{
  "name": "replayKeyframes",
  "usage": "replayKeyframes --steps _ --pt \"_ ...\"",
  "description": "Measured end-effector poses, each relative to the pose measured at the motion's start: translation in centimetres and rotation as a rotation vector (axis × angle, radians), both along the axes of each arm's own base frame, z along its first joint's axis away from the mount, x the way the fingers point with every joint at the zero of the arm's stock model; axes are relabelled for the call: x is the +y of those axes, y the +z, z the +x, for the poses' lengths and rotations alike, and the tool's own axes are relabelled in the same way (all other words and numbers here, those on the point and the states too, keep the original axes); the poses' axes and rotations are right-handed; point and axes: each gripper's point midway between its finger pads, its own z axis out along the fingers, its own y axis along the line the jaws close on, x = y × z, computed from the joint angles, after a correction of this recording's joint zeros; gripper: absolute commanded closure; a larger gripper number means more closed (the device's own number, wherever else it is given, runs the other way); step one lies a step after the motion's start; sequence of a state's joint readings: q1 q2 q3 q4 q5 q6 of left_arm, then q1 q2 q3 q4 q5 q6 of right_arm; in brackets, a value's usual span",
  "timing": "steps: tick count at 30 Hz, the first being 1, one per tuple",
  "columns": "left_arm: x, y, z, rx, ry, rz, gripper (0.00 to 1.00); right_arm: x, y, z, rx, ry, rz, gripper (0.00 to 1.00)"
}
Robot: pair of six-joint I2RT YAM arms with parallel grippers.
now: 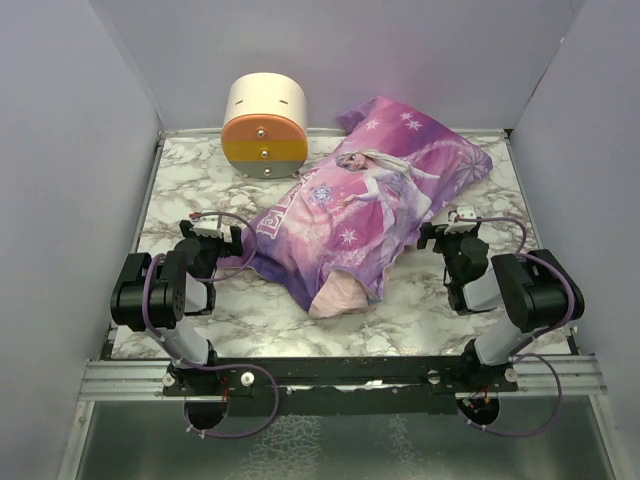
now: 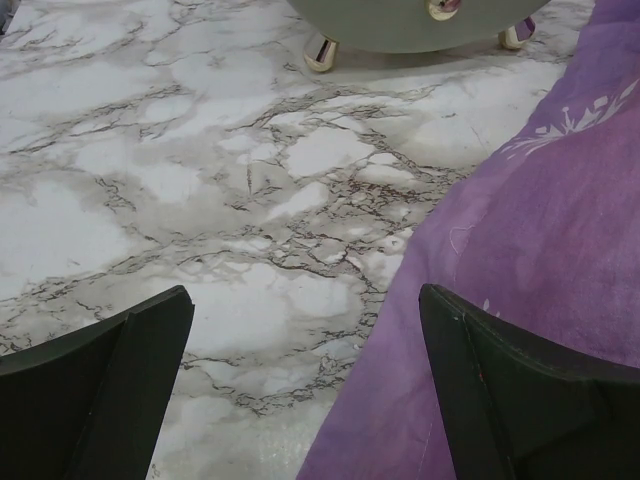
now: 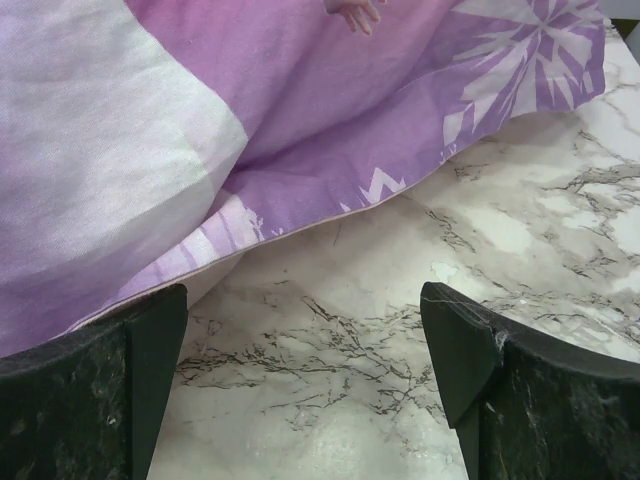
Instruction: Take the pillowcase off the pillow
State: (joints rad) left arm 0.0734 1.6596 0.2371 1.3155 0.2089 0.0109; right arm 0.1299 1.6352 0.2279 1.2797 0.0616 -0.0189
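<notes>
The purple-pink pillowcase (image 1: 370,205) with the princess print lies stuffed and diagonal across the marble table, from near centre to far right. Its near end (image 1: 340,293) shows pale pink inner fabric. The pillow is hidden inside it. My left gripper (image 1: 235,242) is open and empty, low beside the case's left near corner. In the left wrist view its right finger overlaps the purple cloth (image 2: 540,230). My right gripper (image 1: 440,238) is open and empty just right of the case. The right wrist view shows the case's hem (image 3: 330,110) lying just ahead of the open gripper (image 3: 305,295).
A cream-and-orange round drawer unit (image 1: 265,125) stands at the back left, its gold feet showing in the left wrist view (image 2: 320,50). Grey walls close in the table (image 1: 190,180) on three sides. A metal rail runs along the near edge.
</notes>
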Motion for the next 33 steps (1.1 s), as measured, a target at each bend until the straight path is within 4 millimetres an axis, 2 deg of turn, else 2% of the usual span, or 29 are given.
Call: replayKeyframes --steps 16,18,20,23,28,30,33 --pt "-0.1 0.0 0.0 -0.001 0.001 0.007 0.01 0.0 0.0 0.0 0.0 -0.001 0.006 0.0" --pt "0.1 0.3 0.0 -0.003 0.01 0.005 0.01 -0.2 0.1 -0.1 0.005 -0.016 0.012 0.01" --pt "0.4 0.9 -0.1 -0.006 0.02 -0.001 0.01 -0.6 1.2 -0.1 -0.012 -0.042 0.018 0.01" --pt "1.2 3.7 0.4 -0.025 0.026 0.013 0.01 -2.1 4.0 0.6 -0.019 -0.156 0.076 0.01" --pt "1.4 11.4 4.3 -0.038 -0.053 0.106 0.01 -5.9 11.1 2.8 -0.065 -0.446 0.363 0.0" --pt "0.8 13.9 5.4 -0.01 -0.119 0.141 0.01 -6.8 12.7 2.9 -0.077 -0.471 0.431 0.0" --pt "-1.1 15.6 5.3 0.061 -0.264 0.177 0.01 -6.8 12.8 3.4 -0.039 -0.451 0.465 0.0"
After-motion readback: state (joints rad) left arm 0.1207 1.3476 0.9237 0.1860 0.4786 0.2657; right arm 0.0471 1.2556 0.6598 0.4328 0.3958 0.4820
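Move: Over the near-left side, the left hand has the pillowcase's left corner about 5 cm behind it and 6 cm below; the toy drawers stand some 27 cm ahead and 12 cm right. From the right hand, the pillowcase's far-right corner lies about 20 cm ahead, 13 cm right and 5 cm below, while the bare pillow end is roughly 11 cm back and 27 cm left. Rising together off their low start poses after a short stand, both open, empty hands climb clear of the pillowcase: the left about 15 cm up and some 5 cm forward, the right about 13 cm up while swinging 7 cm right. Both turn clockwise and roll left side up, the right by some 25 degrees each way, the left less; neither grips the cloth. ##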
